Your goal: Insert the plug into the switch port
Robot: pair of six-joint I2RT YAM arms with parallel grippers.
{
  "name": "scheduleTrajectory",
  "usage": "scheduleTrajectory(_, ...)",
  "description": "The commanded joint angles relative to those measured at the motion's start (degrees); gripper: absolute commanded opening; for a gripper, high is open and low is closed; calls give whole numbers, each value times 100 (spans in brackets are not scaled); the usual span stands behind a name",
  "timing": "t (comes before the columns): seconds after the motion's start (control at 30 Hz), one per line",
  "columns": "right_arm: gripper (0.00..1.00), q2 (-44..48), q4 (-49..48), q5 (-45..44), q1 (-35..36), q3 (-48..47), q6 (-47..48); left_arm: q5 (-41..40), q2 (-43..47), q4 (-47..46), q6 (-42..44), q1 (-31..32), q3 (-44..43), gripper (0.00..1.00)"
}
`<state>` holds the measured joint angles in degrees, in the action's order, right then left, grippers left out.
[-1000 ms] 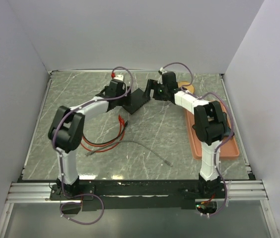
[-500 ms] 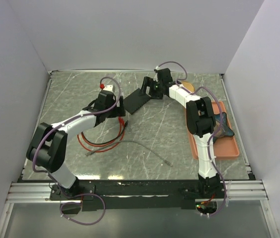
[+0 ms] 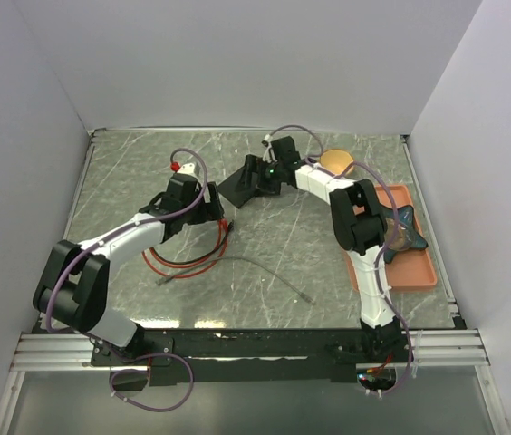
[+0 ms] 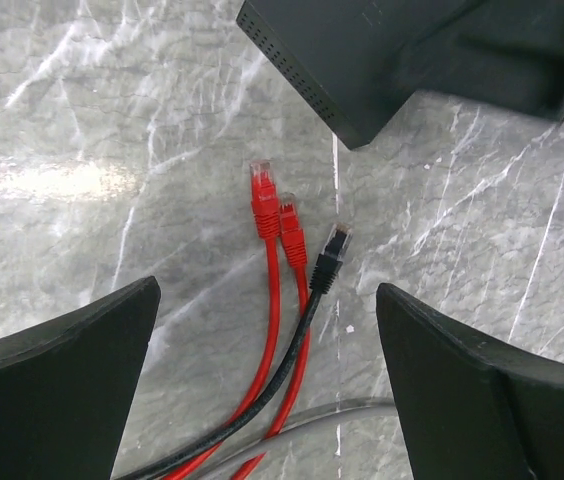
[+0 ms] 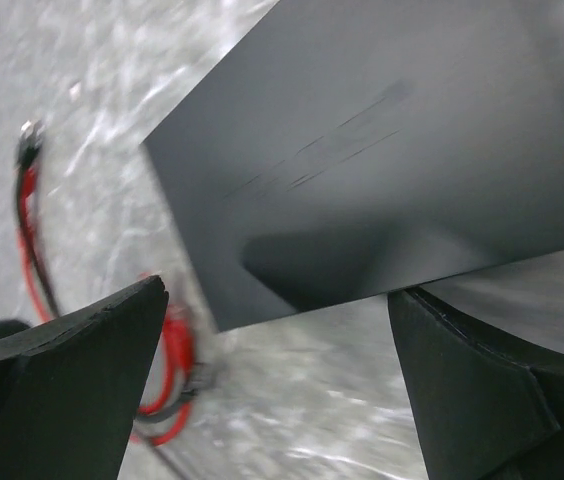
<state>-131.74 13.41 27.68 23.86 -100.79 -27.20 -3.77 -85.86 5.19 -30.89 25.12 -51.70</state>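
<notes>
The switch is a flat black box [image 3: 236, 188] at the back middle of the table. In the left wrist view its corner [image 4: 402, 55] shows a row of small vent holes; its ports are hidden in every view. My left gripper [image 3: 210, 209] is open and empty just left of the box, above the cable ends. Between its fingers [image 4: 62, 390] lie two red plugs [image 4: 262, 195] and a black plug [image 4: 333, 245], flat on the table. My right gripper [image 3: 249, 178] is open at the box's far right edge; the box top [image 5: 392, 140] fills its view.
Red and black cable loops [image 3: 183, 263] lie left of centre. A grey cable [image 3: 274, 272] runs across the middle. An orange tray [image 3: 399, 272] at the right holds a dark object [image 3: 408, 228]. A round tan thing [image 3: 335, 161] sits behind it. White walls enclose the table.
My left gripper has drawn back toward the near left, off the box and over the plugs. My right gripper has moved left, and the box has stayed in place.
</notes>
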Motion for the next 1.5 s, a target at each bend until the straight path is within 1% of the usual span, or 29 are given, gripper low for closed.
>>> scheduleTrajectory(0.0, 99, -97, 109, 430, 295, -291, -251, 35, 333, 96, -39, -34, 125, 96)
scheduleTrajectory(0.13, 99, -202, -171, 554, 453, -528, -452, -53, 570, 131, -83, -34, 274, 96)
scheduleTrajectory(0.33, 99, -659, -102, 730, 637, -1222, -532, -115, 624, 228, -92, -52, 354, 96)
scheduleTrajectory(0.47, 99, -704, -391, 730, 682, -1232, -470, -98, 606, 228, -66, -60, 363, 96)
scheduleTrajectory(0.57, 99, -634, -269, 783, 673, -1197, -409, 43, 527, 158, -48, -60, 371, 96)
scheduleTrajectory(0.63, 99, -275, -312, 721, 673, -751, -286, 174, 404, 88, -48, -60, 354, 97)
scheduleTrajectory(0.67, 99, -108, -417, 591, 673, -531, -260, 192, 352, 61, -48, -60, 336, 99)
scheduleTrajectory(0.7, 99, 251, -488, 537, 664, -51, -216, 201, 247, 52, -57, -60, 319, 99)
scheduleTrajectory(0.77, 99, 587, -559, 327, 664, 392, -154, 228, 123, 17, -66, -52, 249, 93)
scheduleTrajectory(0.8, 99, 902, -593, 230, 655, 785, -110, 236, 1, 0, -48, -25, 214, 91)
scheduleTrajectory(0.83, 99, 1053, -603, 142, 647, 972, -84, 219, -70, 8, -40, 1, 126, 90)
scheduleTrajectory(0.93, 99, 1580, -541, -175, 533, 1614, -84, -44, -465, 113, -22, 220, -180, 88)
scheduleTrajectory(0.97, 99, 1703, -532, -219, 445, 1789, -145, -245, -571, 279, -22, 291, -304, 86)
scheduleTrajectory(1.1, 99, 2563, -778, -298, 173, 2904, -294, -826, -1106, 518, 22, 827, -753, 84)
scheduleTrajectory(1.17, 99, 2811, -927, -281, 102, 3222, -312, -993, -1274, 579, -4, 1020, -938, 83)
scheduleTrajectory(1.23, 99, 3049, -832, -298, 31, 3469, -295, -1143, -1494, 606, -22, 1117, -1060, 83)
scheduleTrajectory(1.33, 99, 3207, -761, -237, 14, 3672, -242, -1441, -1845, 781, -83, 1275, -1271, 75)
scheduleTrajectory(1.37, 99, 3234, -804, -193, 14, 3733, -233, -1599, -1942, 877, -179, 1345, -1342, 68)
scheduleTrajectory(1.43, 99, 3278, -787, -228, 5, 3830, -242, -2037, -2188, 1193, -294, 1390, -1526, 63)
scheduleTrajectory(1.47, 99, 3313, -822, -185, 5, 3874, -268, -2127, -2250, 1273, -373, 1433, -1571, 53)
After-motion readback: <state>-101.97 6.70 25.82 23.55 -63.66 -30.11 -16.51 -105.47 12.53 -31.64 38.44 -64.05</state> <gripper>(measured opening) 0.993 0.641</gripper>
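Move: The left hand, open, has the black plug about 6 cm to its right, 2 cm back and 9 cm below. The two red plugs lie just beside the black one, about 3 cm and 5 cm right of the hand and roughly level with it. The switch is about 9 cm ahead of that hand and 10 cm right. For the right hand, the switch's middle is some 3 cm below, 2 cm ahead and 1 cm right; the black plug is 12 cm back and 4 cm left. Against the switch's near side, the open right hand keeps pushing left, travelling about 8 cm and slightly back, then clears it and withdraws some 14 cm right and 9 cm back. The left hand eases back 2 cm, then sinks about 7 cm and swings 7 cm right to the black plug, rolling its left side up about 15 degrees while its fingers part-close around the plug without gripping it yet. ##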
